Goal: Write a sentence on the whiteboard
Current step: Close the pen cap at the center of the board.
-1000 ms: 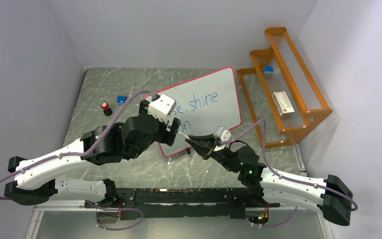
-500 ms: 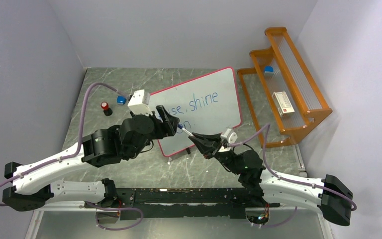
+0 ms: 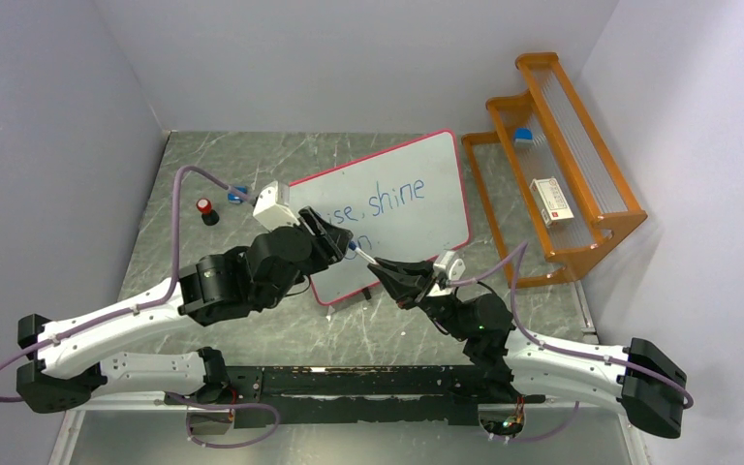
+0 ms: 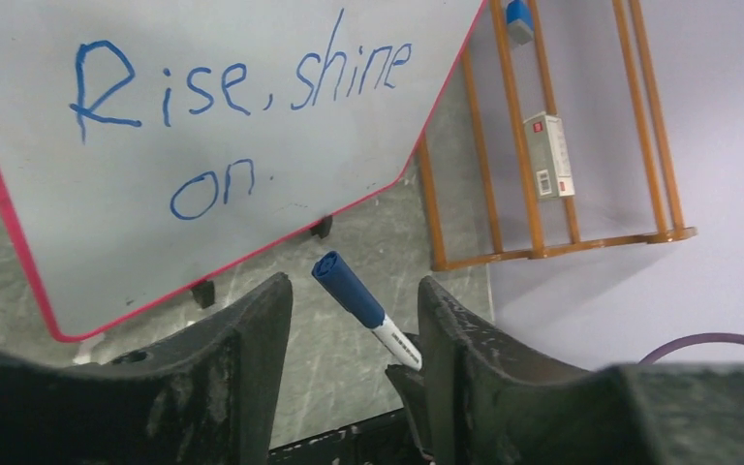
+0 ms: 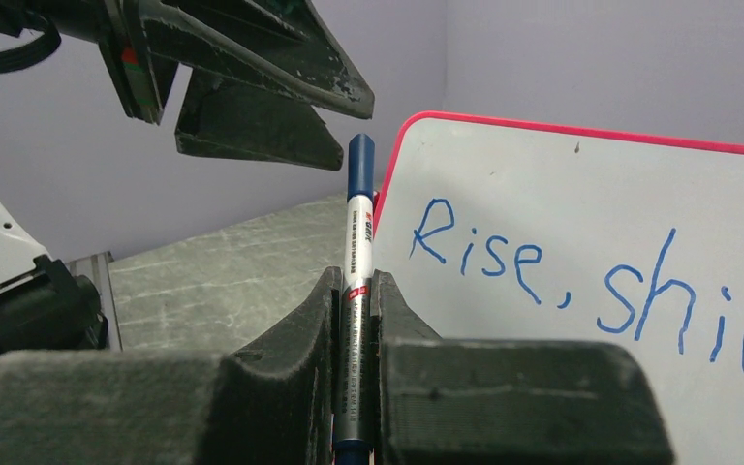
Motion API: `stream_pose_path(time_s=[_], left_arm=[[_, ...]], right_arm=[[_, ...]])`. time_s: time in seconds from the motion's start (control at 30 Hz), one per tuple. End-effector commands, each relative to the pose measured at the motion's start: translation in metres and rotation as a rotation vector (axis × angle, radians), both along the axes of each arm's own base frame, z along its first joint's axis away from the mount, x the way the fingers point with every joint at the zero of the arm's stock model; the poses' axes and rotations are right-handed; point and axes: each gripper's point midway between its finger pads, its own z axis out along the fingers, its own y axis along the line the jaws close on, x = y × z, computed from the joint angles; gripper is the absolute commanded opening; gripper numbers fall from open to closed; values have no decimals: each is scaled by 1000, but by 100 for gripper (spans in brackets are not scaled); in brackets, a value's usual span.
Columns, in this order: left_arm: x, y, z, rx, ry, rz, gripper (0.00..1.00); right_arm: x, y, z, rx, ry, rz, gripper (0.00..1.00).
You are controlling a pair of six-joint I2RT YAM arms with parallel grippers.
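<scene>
The whiteboard [image 3: 417, 203] stands tilted on the table on small black feet, its frame pink-red. The sentence [image 4: 242, 92] "Rise, shine on." is written on it in blue, in two lines. My right gripper [image 3: 389, 273] is shut on the silver barrel of a marker [image 5: 358, 228] in front of the board's lower left corner. The marker's blue cap [image 4: 346, 284] points at the left arm. My left gripper [image 4: 354, 288] is open, one jaw on each side of that cap, with a gap showing on both sides.
An orange wire rack [image 3: 581, 208] stands to the right of the board, holding a small blue item [image 3: 523, 136] and a white box [image 3: 550, 199]. A black, red-topped piece [image 3: 206, 208] and a blue piece [image 3: 239, 193] lie on the table left of the board.
My left wrist has turned almost in place, and its jaws have narrowed around the marker's cap. The right gripper has stayed nearly still with the marker.
</scene>
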Motion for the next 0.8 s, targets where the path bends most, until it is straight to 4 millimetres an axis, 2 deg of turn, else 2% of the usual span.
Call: stream_pose_path(time_s=[0.0, 0.2, 0.5, 0.63, 0.77], left_arm=[[4, -12, 3, -105, 15, 11, 51], [8, -15, -9, -141, 48, 29, 37], [12, -21, -20, -218, 70, 13, 21], [7, -31, -19, -291, 64, -39, 6], [-2, -39, -12, -359, 35, -121, 5]], right_arm=[[-1, -6, 10, 53, -18, -5, 0], [-2, -6, 9, 54, -18, -1, 0], [-4, -6, 8, 78, -10, 10, 0], [-7, -7, 9, 118, 11, 31, 0], [-5, -8, 14, 163, 36, 27, 0]])
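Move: The pen's blue cap, already on the pen, sits roughly 1 cm ahead, 2 cm right and 2 cm below the left hand, whose fingers are half open around its end. The right gripper holding the pen is some 4 cm back, 9 cm right and 5 cm lower. The whiteboard's middle is about 15 cm ahead, 8 cm right and 15 cm below. From the right hand, the cap lies about 5 cm ahead, 7 cm left and 3 cm up. The cap's end gets pinched between the left fingertips: that hand sinks about 3.5 cm, easing some 2 cm right towards the right gripper, and closes until the fingers stall on the cap, rolling its left side down by roughly 15 degrees. The right hand keeps its hold on the pen, at first still, then sinking about 1.5 cm as the left hand goes on down. ##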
